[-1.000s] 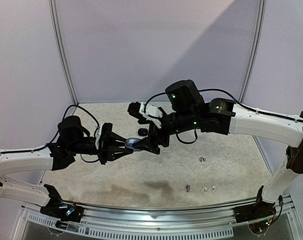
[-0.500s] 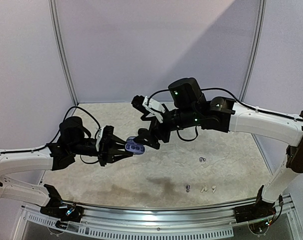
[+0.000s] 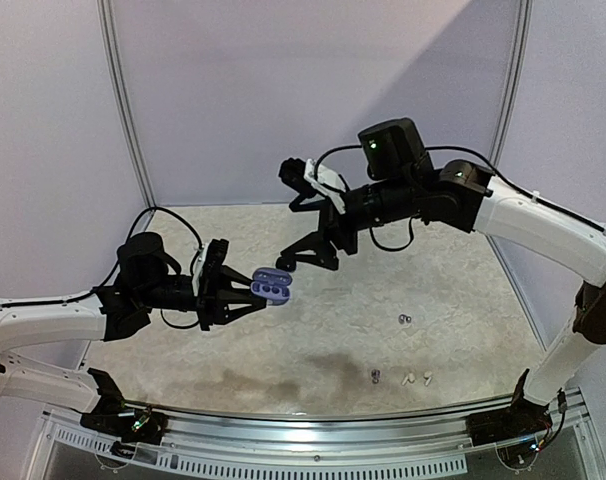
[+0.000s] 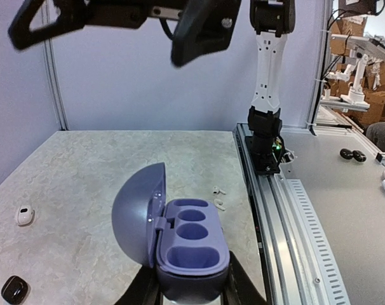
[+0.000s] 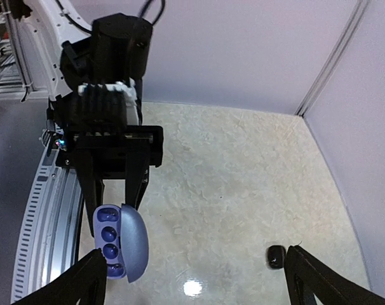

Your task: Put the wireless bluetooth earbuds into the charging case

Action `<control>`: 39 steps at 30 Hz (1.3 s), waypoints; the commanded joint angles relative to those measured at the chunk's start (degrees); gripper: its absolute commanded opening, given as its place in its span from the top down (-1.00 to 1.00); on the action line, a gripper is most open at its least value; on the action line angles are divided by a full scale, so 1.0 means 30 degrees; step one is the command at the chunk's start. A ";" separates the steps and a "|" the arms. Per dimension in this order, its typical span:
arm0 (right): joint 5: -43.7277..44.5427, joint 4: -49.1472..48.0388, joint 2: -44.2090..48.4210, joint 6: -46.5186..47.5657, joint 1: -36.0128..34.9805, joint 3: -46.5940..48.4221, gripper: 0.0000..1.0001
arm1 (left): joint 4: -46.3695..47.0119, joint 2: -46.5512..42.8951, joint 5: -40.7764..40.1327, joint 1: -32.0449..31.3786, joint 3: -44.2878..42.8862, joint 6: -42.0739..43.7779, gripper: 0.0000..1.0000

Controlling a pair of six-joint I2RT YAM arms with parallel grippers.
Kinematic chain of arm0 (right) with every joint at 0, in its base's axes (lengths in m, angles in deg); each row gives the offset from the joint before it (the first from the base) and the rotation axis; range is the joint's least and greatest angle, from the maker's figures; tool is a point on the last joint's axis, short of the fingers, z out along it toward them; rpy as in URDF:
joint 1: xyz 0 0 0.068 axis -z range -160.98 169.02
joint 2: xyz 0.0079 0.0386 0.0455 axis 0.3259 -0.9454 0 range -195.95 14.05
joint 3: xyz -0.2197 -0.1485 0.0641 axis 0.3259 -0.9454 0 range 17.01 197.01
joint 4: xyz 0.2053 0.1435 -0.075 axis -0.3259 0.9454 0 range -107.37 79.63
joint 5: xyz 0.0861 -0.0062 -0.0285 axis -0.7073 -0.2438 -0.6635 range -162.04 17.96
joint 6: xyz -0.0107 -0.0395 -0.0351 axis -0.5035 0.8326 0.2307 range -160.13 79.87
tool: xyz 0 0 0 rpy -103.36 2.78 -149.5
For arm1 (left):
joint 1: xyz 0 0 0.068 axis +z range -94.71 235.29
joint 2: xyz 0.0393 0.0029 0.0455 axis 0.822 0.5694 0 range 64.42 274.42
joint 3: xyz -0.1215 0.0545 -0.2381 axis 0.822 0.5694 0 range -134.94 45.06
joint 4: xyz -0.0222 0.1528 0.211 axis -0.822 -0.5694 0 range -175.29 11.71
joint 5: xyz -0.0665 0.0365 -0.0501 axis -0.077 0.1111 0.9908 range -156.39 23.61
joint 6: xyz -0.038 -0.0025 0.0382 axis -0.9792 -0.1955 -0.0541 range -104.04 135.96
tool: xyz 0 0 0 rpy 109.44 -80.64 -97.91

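Note:
My left gripper (image 3: 245,295) is shut on the base of a purple charging case (image 3: 271,287), holding it above the table. The domed lid (image 4: 138,213) stands open, and the recesses (image 4: 191,230) look empty in the left wrist view. My right gripper (image 3: 305,220) hangs open higher up and behind the case, clear of it. In the right wrist view the case (image 5: 116,241) shows near the left fingertip (image 5: 84,279). Tiny earbuds lie on the table near the right: a dark pair (image 3: 404,319), a purplish pair (image 3: 375,376) and a white stemmed pair (image 3: 415,379).
A small black case (image 5: 276,256) and a small white case (image 4: 25,215) lie on the table toward the back middle. The metal rail (image 3: 313,435) runs along the near table edge. Walls (image 3: 313,90) close the back and sides.
The right gripper has lifted up and back from the purple case. The case lid now stands open. The left gripper has kept its hold, nearly still.

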 commanded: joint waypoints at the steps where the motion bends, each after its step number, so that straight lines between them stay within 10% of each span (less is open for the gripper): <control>1: -0.0798 0.4681 0.1172 0.4479 0.0053 0.1165 -0.98 | -0.0161 0.0073 -0.0270 0.0301 -0.0073 -0.0682 1.00; 11: 0.5898 1.3639 0.0801 1.5484 -0.1582 -0.3581 -0.40 | -0.0723 -0.0440 -0.0550 0.0457 0.0102 -0.0011 1.00; 15: 0.5237 1.2770 0.1136 1.6475 -0.2394 -0.4995 0.03 | -0.0751 -0.0478 -0.0687 0.0458 0.0251 0.0122 1.00; 39: 0.6704 0.6419 -0.0726 1.9808 -0.3703 -1.0772 0.36 | -0.1414 -0.0513 -0.0728 0.0377 0.0064 0.1309 1.00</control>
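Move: Some 17 cm to the right of the right hand, 10 cm back and about 34 cm below lie the purple earbuds on the table. The white earbuds lie about 8 cm to their right, level with them; the silver earbuds are 6 cm to their right and 13 cm farther out. The open purple case is about 5 cm back, 2 cm left and 8 cm below the right hand. From the left hand, the purple earbuds are some 23 cm right, 5 cm back, 24 cm down. Dropping away from the open case in a fast sweep, the right hand rises barely 2 cm, then goes down about 28 cm, right and back, towards the purple earbuds on the table. On the way the wrist swings from pointing left to straight down, nearly 80 degrees, while the wide-open fingers narrow to about a third; they stop short of the buds. The left hand keeps its hold on the case. ##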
